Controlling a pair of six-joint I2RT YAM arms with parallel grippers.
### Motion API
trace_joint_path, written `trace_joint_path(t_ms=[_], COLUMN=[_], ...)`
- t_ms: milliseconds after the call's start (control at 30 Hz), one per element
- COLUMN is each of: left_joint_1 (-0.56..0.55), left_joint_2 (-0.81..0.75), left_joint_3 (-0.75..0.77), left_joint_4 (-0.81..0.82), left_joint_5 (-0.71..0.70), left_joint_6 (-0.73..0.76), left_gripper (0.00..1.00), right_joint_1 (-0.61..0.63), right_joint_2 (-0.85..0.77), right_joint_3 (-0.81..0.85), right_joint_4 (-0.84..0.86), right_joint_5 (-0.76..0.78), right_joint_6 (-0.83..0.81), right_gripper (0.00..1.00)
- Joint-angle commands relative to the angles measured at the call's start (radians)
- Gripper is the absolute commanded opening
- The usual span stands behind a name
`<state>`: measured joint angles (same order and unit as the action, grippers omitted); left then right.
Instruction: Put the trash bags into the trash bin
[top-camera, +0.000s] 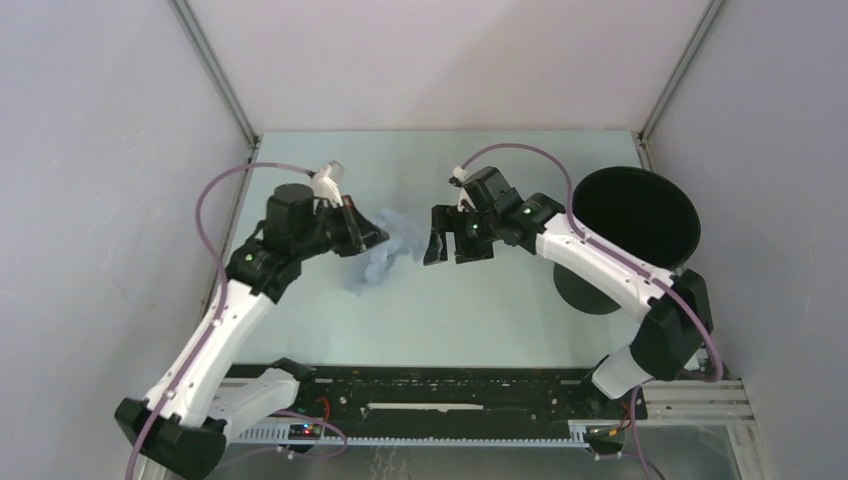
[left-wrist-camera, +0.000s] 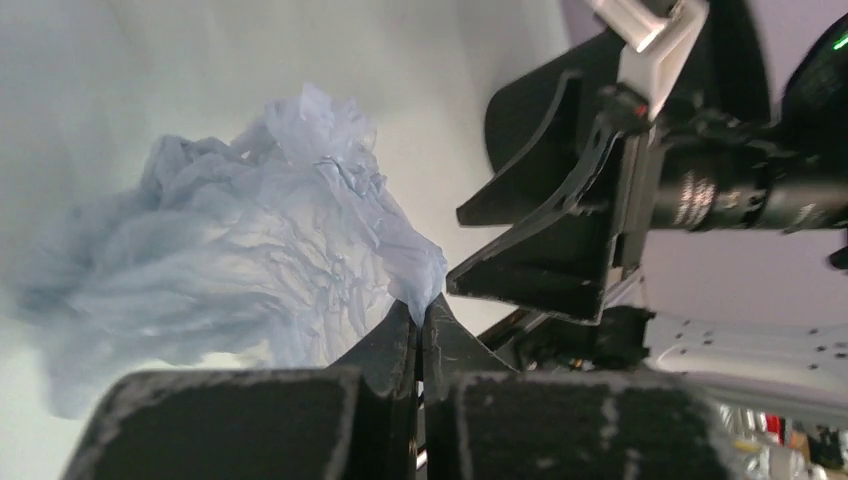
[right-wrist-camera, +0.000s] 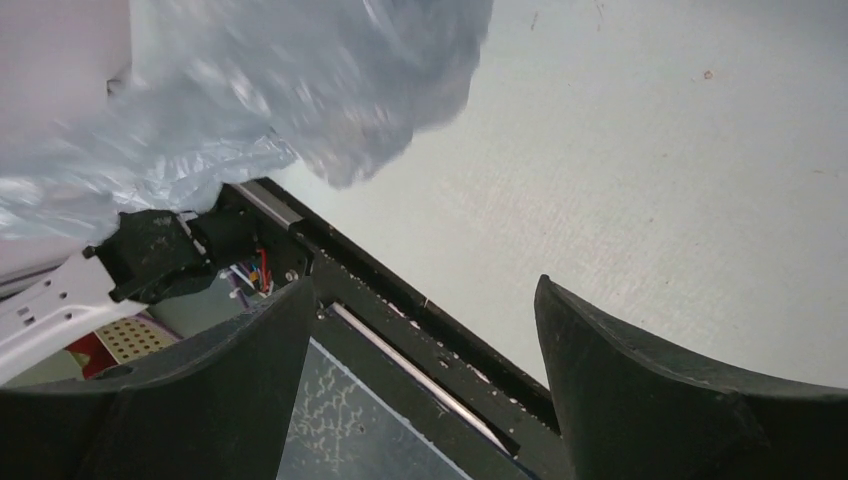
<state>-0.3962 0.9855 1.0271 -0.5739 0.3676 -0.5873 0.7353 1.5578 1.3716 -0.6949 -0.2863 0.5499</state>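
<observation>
The trash bag (top-camera: 383, 252) is a crumpled, filmy pale blue-grey bundle hanging a little left of the table's middle. My left gripper (top-camera: 374, 238) is shut on one pinched corner of it; in the left wrist view that corner sits between the closed fingertips of the gripper (left-wrist-camera: 421, 305), and the rest of the bag (left-wrist-camera: 250, 250) billows beyond. My right gripper (top-camera: 446, 246) faces the bag from the right, open, nothing between its fingers (right-wrist-camera: 270, 340). The bag (right-wrist-camera: 250, 90) fills that view's upper left. The black trash bin (top-camera: 620, 200) stands upright at the far right, behind the right arm.
A black rail (top-camera: 430, 385) runs along the near table edge between the arm bases and also shows under the right gripper as a rail (right-wrist-camera: 430, 330). White enclosure walls close in the table on three sides. The right gripper's fingers (left-wrist-camera: 540, 270) loom close beside the left gripper.
</observation>
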Motion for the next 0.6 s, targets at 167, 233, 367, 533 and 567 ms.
trace_joint_path(t_ms=[167, 233, 367, 533, 567], left_joint_1=[0.0, -0.001, -0.001, -0.002, -0.005], left_joint_2=[-0.054, -0.03, -0.016, -0.062, -0.073], left_joint_3=[0.172, 0.206, 0.241, 0.168, 0.133], left_joint_4=[0.069, 0.105, 0.197, 0.362, 0.449], left_joint_5=[0.044, 0.11, 0.214, 0.261, 0.274], left_joint_6=[-0.25, -0.28, -0.315, -0.426, -0.486], left_gripper=[0.0, 0.0, 0.0, 0.0, 0.0], right_joint_1=[-0.016, -0.02, -0.028, -0.026, -0.022], right_joint_2=[-0.24, -0.267, -0.275, -0.279, -0.281], right_joint_3=[-0.088, -0.092, -0.094, -0.132, -0.136], right_joint_4=[0.15, 0.184, 0.18, 0.174, 0.167], right_joint_5=[-0.02, -0.055, -0.084, -0.041, -0.006], right_joint_6=[-0.042, -0.043, 0.002, 0.108, 0.11], right_gripper=[0.91, 0.92, 0.92, 0.91, 0.91])
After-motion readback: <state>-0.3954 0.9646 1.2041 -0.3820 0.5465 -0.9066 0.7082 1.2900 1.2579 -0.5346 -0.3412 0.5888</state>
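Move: The left hand holds the trash bag by one end; its middle lies roughly 9 cm below that hand and about 2 cm back, 1 cm to its right. From the open right hand, that bag's middle is some 14 cm to the left, level with it front to back and at about its own height. The trash bin stands well off on the other side, about 38 cm to the right of the right hand, 3 cm farther out, its middle some 6 cm lower. Fast upward, the left hand hoists the pinched trash bag some 13 cm, drifting about 3 cm right, while its wrist tips the closed fingers up by roughly 20 degrees towards level. The right hand climbs too, about 8 cm beside the bag, easing slightly back and right, its fingers wide open and tilting up; at the end they are close against the bag's right side without closing. ##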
